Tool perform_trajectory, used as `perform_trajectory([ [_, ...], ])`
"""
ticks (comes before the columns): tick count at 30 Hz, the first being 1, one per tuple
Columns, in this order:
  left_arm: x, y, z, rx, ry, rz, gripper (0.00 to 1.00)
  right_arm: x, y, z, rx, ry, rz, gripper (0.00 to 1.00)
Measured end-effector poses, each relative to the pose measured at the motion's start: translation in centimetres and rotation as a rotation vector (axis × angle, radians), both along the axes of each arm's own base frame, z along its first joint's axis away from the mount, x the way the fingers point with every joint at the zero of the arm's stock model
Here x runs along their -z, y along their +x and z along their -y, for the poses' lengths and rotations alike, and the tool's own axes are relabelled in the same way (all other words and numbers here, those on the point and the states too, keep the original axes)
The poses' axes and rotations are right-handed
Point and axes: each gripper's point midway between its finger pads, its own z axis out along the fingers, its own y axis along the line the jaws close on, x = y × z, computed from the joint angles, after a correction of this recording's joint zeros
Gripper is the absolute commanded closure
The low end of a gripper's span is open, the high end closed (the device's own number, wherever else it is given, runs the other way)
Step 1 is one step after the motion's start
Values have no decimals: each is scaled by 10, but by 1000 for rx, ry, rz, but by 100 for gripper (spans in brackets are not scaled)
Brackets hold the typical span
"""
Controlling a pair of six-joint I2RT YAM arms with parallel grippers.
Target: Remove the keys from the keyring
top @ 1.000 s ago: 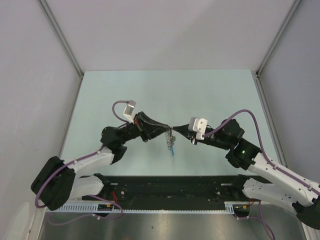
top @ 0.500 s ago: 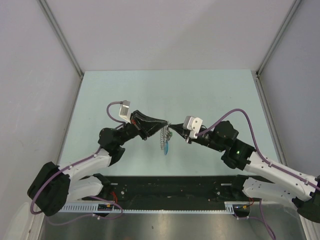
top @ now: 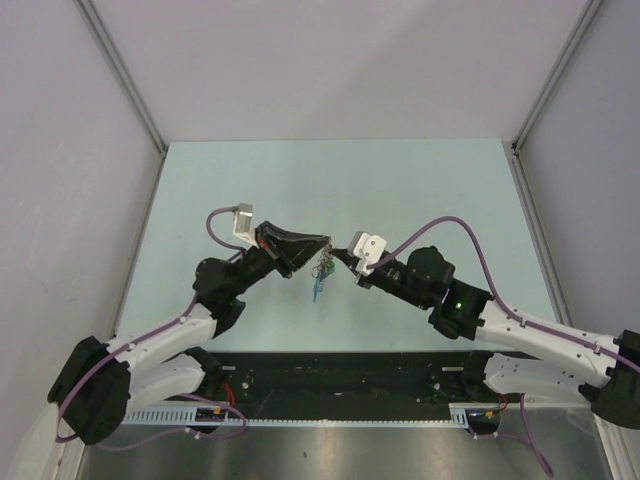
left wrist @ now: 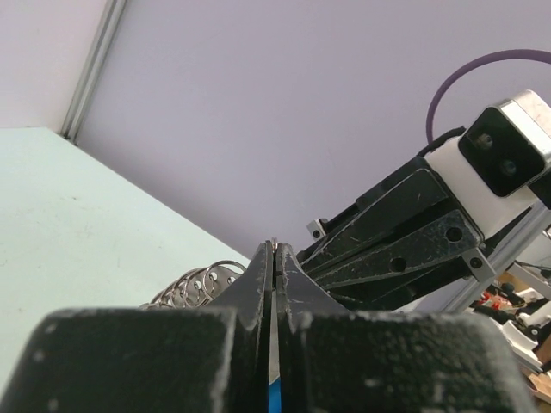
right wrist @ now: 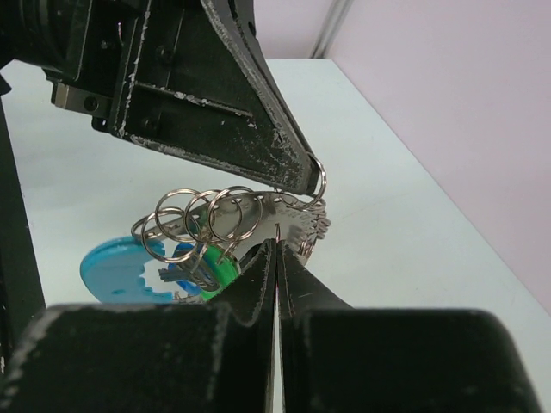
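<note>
The keys point(top: 322, 270) hang as a small silvery bunch above the table between both grippers, with a blue plastic piece point(top: 318, 290) dangling below. My left gripper point(top: 328, 243) is shut on the keyring point(right wrist: 319, 181), whose loop curls around its tip. From the right, my right gripper point(top: 341, 256) is shut too, and a thin silvery sliver point(right wrist: 277, 231) of the bunch sticks out between its tips. In the right wrist view, several rings point(right wrist: 207, 215) fan out over the keys point(right wrist: 288, 217), beside the blue piece point(right wrist: 116, 267) and a green piece point(right wrist: 221, 271).
The pale green table point(top: 420, 190) is walled by grey panels on three sides. A black rail point(top: 340, 375) with the arm bases runs along the near edge. The right arm's purple cable point(top: 435, 225) arches above its wrist.
Both arms have shifted left together and carried the hanging bunch with them. The bunch has swung from side to side; both grippers stay closed on it.
</note>
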Motion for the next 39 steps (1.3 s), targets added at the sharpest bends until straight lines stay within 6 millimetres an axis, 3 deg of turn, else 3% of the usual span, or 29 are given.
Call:
perform_trajectory([
  [9, 13, 6, -7, -81, 88, 7, 99, -1, 20, 22, 169, 46, -68, 100],
  [16, 30, 16, -21, -199, 213, 9, 100, -21, 54, 79, 382, 171, -119, 100],
  [20, 45, 29, -27, -263, 311, -25, 99, -16, 72, 99, 466, 207, -165, 100],
  [24, 56, 49, -38, -350, 416, -58, 100, 2, 100, 112, 564, 228, -238, 100],
  [28, 61, 84, -63, -466, 512, -114, 100, 40, 144, 145, 737, 245, -350, 100],
  [34, 71, 146, -125, -668, 605, -252, 100, 86, 197, 209, 981, 344, -476, 100],
  [39, 92, 174, -168, -791, 614, -360, 100, 120, 231, 266, 1129, 452, -548, 99],
])
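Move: The key bunch hangs pinched by its ring in the left hand, its middle about 5 cm below that hand, 4 back and 1 left; the bare far-left table lies some 18 ahead, 17 left and 28 below. From the right hand, which grips a small key, the bunch is about 3 back, 3 left and 2 below, and the bare far-right table roughly 23 ahead, 27 right and 26 below. The key and the bunch are carried apart, both grips staying shut: the right hand takes the key away from the ring about 27 cm right, 23 forward and 12 down, swinging some 65 degrees clockwise. The left hand first sinks slowly with the bunch, then sweeps it forward and left, about 17 cm each way and 9 lower, turning counter-clockwise with its left side rising. ##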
